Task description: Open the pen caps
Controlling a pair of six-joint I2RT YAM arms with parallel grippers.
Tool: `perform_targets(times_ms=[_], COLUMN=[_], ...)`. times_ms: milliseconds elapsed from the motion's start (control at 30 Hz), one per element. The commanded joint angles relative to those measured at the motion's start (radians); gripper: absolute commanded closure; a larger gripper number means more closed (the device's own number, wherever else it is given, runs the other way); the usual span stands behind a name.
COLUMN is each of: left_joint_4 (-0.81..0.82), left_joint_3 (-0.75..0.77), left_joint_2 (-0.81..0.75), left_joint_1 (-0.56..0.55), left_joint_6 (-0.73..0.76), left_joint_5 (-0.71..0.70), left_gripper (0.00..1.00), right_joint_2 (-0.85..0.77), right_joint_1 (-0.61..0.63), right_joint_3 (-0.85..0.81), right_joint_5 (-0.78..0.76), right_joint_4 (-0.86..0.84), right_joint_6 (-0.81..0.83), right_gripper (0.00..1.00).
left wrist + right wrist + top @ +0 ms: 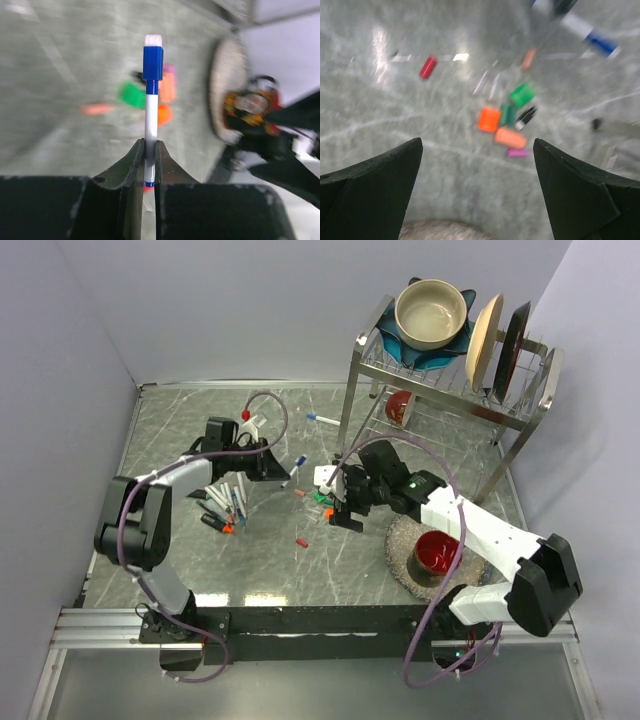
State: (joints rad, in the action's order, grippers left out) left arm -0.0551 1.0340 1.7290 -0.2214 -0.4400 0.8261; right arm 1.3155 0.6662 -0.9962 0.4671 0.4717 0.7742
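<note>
My left gripper [150,146] [276,468] is shut on the white barrel of a marker [151,115]. Its blue pen cap [153,62] [299,462] still sits on the end that points away from the jaws. My right gripper [477,145] [345,512] hangs open over the table with nothing between its fingers. Ahead of it lie loose pen caps: orange [489,119], green [521,94], salmon [510,137], purple [517,152] and, apart to the left, red [427,67] [302,540]. The held marker's blue cap [600,42] shows blurred at the top right of the right wrist view.
A pile of markers [225,505] lies under the left arm. One more marker lies further back. A red bowl [437,552] sits on a round mat [400,540] at the right. A dish rack [450,380] holds a bowl and plates at the back right.
</note>
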Motion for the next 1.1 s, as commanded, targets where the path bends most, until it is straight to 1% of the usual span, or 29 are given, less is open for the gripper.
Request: perform_targets(times_ms=[0,33,67,133,167,267,300,333,400,567,800,833,933,967,1033,1067], left_joint_4=[0.098,0.087,0.024,-0.031,-0.084,-0.175,-0.234,-0.259,-0.299,-0.307,-0.336,-0.338,-0.335,-0.335,-0.336,-0.336], left_joint_3=[-0.057,-0.066,-0.074,-0.084,-0.098,-0.114,-0.117,-0.12,-0.129,-0.138,-0.118,-0.117,-0.115,-0.115,-0.112,-0.112], left_joint_2=[-0.12,-0.127,-0.135,-0.166,-0.175,-0.207,-0.223,-0.229,-0.25,-0.273,-0.275,-0.275,-0.273,-0.273,-0.273,-0.276], left_joint_1=[-0.041,-0.044,-0.048,-0.05,-0.05,-0.055,-0.058,-0.065,-0.073,-0.111,-0.141,-0.141,-0.141,-0.141,-0.142,-0.142], left_joint_6=[-0.078,-0.081,-0.056,-0.007,0.007,0.075,0.093,0.127,0.145,0.152,0.175,0.179,0.179,0.179,0.181,0.181], left_joint_5=[0.168,0.18,0.194,0.2,0.215,0.231,0.228,0.226,0.217,0.226,0.243,0.245,0.252,0.254,0.257,0.26], left_gripper=[0.99,0.99,0.99,0.99,0.99,0.99,0.99,0.99,0.99,0.99,0.99,0.99,0.99,0.99,0.99,0.99], right_joint_2=[-0.019,-0.004,0.034,0.063,0.074,0.059,0.065,0.083,0.102,0.172,0.231,0.235,0.238,0.238,0.241,0.246], right_joint_1=[-0.008,-0.013,-0.019,-0.017,-0.017,-0.017,-0.016,-0.016,-0.017,-0.005,0.047,0.05,0.076,0.084,0.09,0.09], right_joint_3=[-0.035,-0.042,-0.051,-0.094,-0.102,-0.093,-0.107,-0.12,-0.156,-0.217,-0.245,-0.245,-0.229,-0.225,-0.225,-0.231], right_joint_5=[-0.029,-0.015,-0.012,0.002,0.03,0.114,0.132,0.145,0.174,0.232,0.153,0.13,0.087,0.073,0.068,0.067], right_joint_4=[-0.165,-0.165,-0.163,-0.133,-0.13,-0.122,-0.084,-0.055,0.0,0.114,0.166,0.169,0.157,0.154,0.147,0.143], right_joint_6=[0.031,0.043,0.051,0.094,0.111,0.246,0.319,0.354,0.422,0.53,0.563,0.566,0.57,0.568,0.56,0.547], right_gripper=[0.0,0.0,0.0,0.0,0.0,0.0,0.0,0.0,0.0,0.0,0.01,0.02,0.1,0.18,0.29,0.37])
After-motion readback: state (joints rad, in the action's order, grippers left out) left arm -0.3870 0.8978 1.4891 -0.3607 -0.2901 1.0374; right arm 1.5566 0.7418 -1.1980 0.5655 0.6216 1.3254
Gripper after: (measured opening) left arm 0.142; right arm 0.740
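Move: The pen's blue cap is the right hand's target, roughly 15 cm ahead, 10 cm left and a little below; from the left hand, already pinching the barrel, it sits about 5 cm ahead and 4 cm right. The right hand's open fingers wait some 10 cm back from the left hand, 14 cm right and slightly higher. From the right hand, the loose cap pile lies about 5 cm ahead, 4 cm left, and the red cap 10 cm back, 13 cm left, both some 13 cm below. The left hand keeps its pinch on the white barrel and draws the pen back about 14 cm, rising slightly early on and turning some 20 degrees clockwise, to bring the blue cap to the right hand and slow to a stop there. Meanwhile the right hand works about 5 cm left to meet it, swinging out forward and up a few centimetres before coming back and sinking, turns nearly 30 degrees counter-clockwise, and begins closing its wide-open fingers around the cap at the end. ##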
